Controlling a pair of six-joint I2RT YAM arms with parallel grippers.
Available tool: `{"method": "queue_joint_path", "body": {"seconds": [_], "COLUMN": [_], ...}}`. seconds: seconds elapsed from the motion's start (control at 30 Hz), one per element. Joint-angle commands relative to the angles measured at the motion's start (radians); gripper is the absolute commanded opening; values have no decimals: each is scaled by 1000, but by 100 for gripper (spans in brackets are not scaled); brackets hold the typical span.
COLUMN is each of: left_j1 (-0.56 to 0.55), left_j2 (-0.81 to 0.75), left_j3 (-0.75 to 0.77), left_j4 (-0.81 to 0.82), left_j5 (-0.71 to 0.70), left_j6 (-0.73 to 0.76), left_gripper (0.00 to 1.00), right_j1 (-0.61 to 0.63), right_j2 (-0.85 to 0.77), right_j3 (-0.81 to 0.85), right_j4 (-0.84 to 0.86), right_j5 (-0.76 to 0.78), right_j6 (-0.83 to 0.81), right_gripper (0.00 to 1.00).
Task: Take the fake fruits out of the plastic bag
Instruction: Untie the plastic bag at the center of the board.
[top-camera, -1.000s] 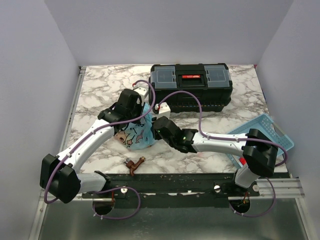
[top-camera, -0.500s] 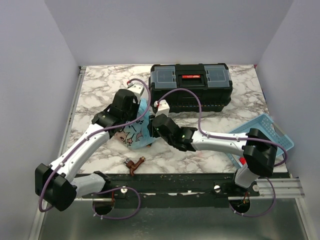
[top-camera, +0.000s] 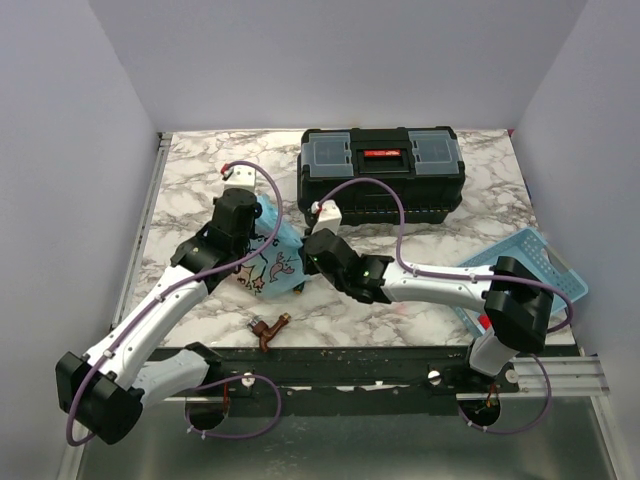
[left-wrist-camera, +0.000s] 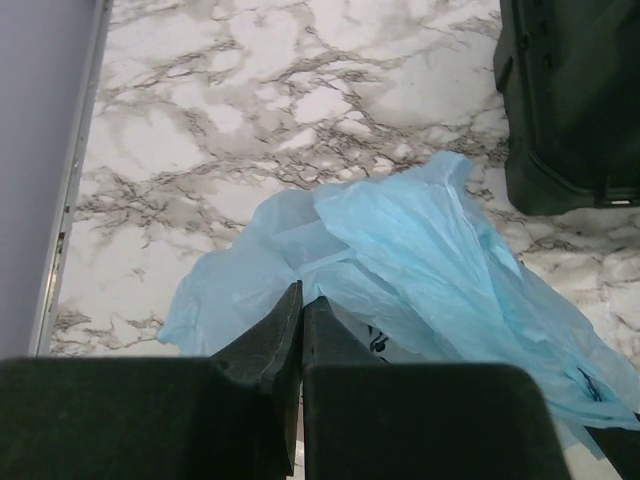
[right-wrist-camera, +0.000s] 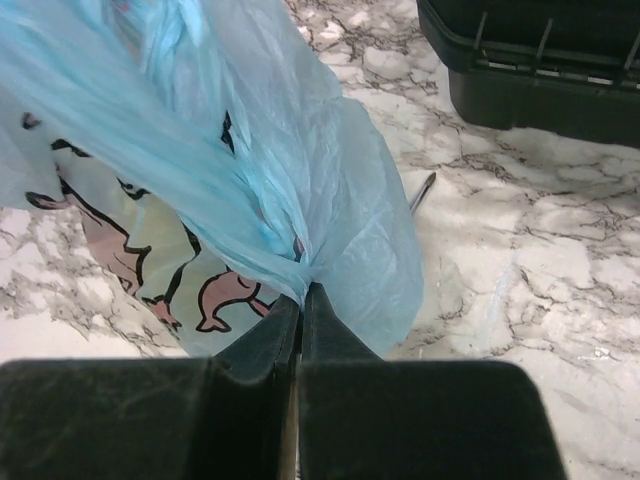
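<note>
The plastic bag (top-camera: 276, 262), light blue with pink cartoon animals, lies on the marble table between my two grippers. It shows as crumpled film in the left wrist view (left-wrist-camera: 420, 240) and as a bulging printed side in the right wrist view (right-wrist-camera: 250, 160). My left gripper (top-camera: 259, 213) is shut, with the bag's far upper edge at its tips (left-wrist-camera: 301, 298). My right gripper (top-camera: 307, 265) is shut on a gathered twist of the bag's right side (right-wrist-camera: 301, 290). The film is stretched between them. The fake fruits are hidden inside the bag.
A black toolbox (top-camera: 380, 185) stands just behind the bag and close to both wrists; it also shows in the left wrist view (left-wrist-camera: 575, 100) and the right wrist view (right-wrist-camera: 540, 60). A light-blue basket (top-camera: 535, 262) sits at the right edge. A small brown object (top-camera: 268, 328) lies near the front edge.
My left arm has swung left and back, drawing the bag's upper edge out toward the far left. The bag now looks flatter and more stretched. The right gripper has barely moved.
</note>
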Motion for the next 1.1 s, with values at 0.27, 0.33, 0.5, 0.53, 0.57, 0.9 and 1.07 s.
{"method": "queue_joint_path", "body": {"seconds": [0.27, 0.33, 0.5, 0.53, 0.57, 0.9, 1.07], "left_j1": [61, 64, 64, 64, 64, 64, 64], "left_j2": [-124, -145, -204, -214, -220, -249, -315], "left_j3": [-56, -67, -100, -105, -108, -24, 31], "left_j4": [83, 94, 145, 157, 161, 32, -96], "left_j5": [-171, -186, -177, -153, -131, 63, 158], "left_j6": [-90, -93, -78, -72, -66, -137, -239], "left_gripper": [0, 0, 0, 0, 0, 65, 85], "right_j1": [3, 3, 3, 3, 3, 2, 3], "right_j2": [-36, -40, -56, -59, -59, -42, -50], "right_j3": [-214, -230, -251, -247, -240, -181, -181], "right_j4": [195, 230, 296, 297, 294, 248, 249], "right_j5": [-42, -68, -106, -109, -111, -134, -136], "right_j6": [96, 101, 114, 111, 107, 68, 67], "right_gripper": [1, 1, 1, 1, 1, 1, 1]}}
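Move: The left hand still holds a film end of the plastic bag, whose gathered knot, in the right fingers, lies about 12 cm to its right, 5 cm back and 7 cm lower. From the right hand, the bag's printed body is some 9 cm to the left, about level fore and aft and 9 cm below; the screwdriver lies nearly underneath, 12 cm down, and the toolbox's middle roughly 19 cm ahead, 18 cm right and 3 cm lower. Leftward and upward, the left hand draws the film about 5 cm away from the pinched knot, then eases back right, still rising, while its fingers open wide and it tilts up and rolls. The right fingers stay shut on the gathers; that hand sinks some 6 cm, drifting back, then rises more than half of that again. ##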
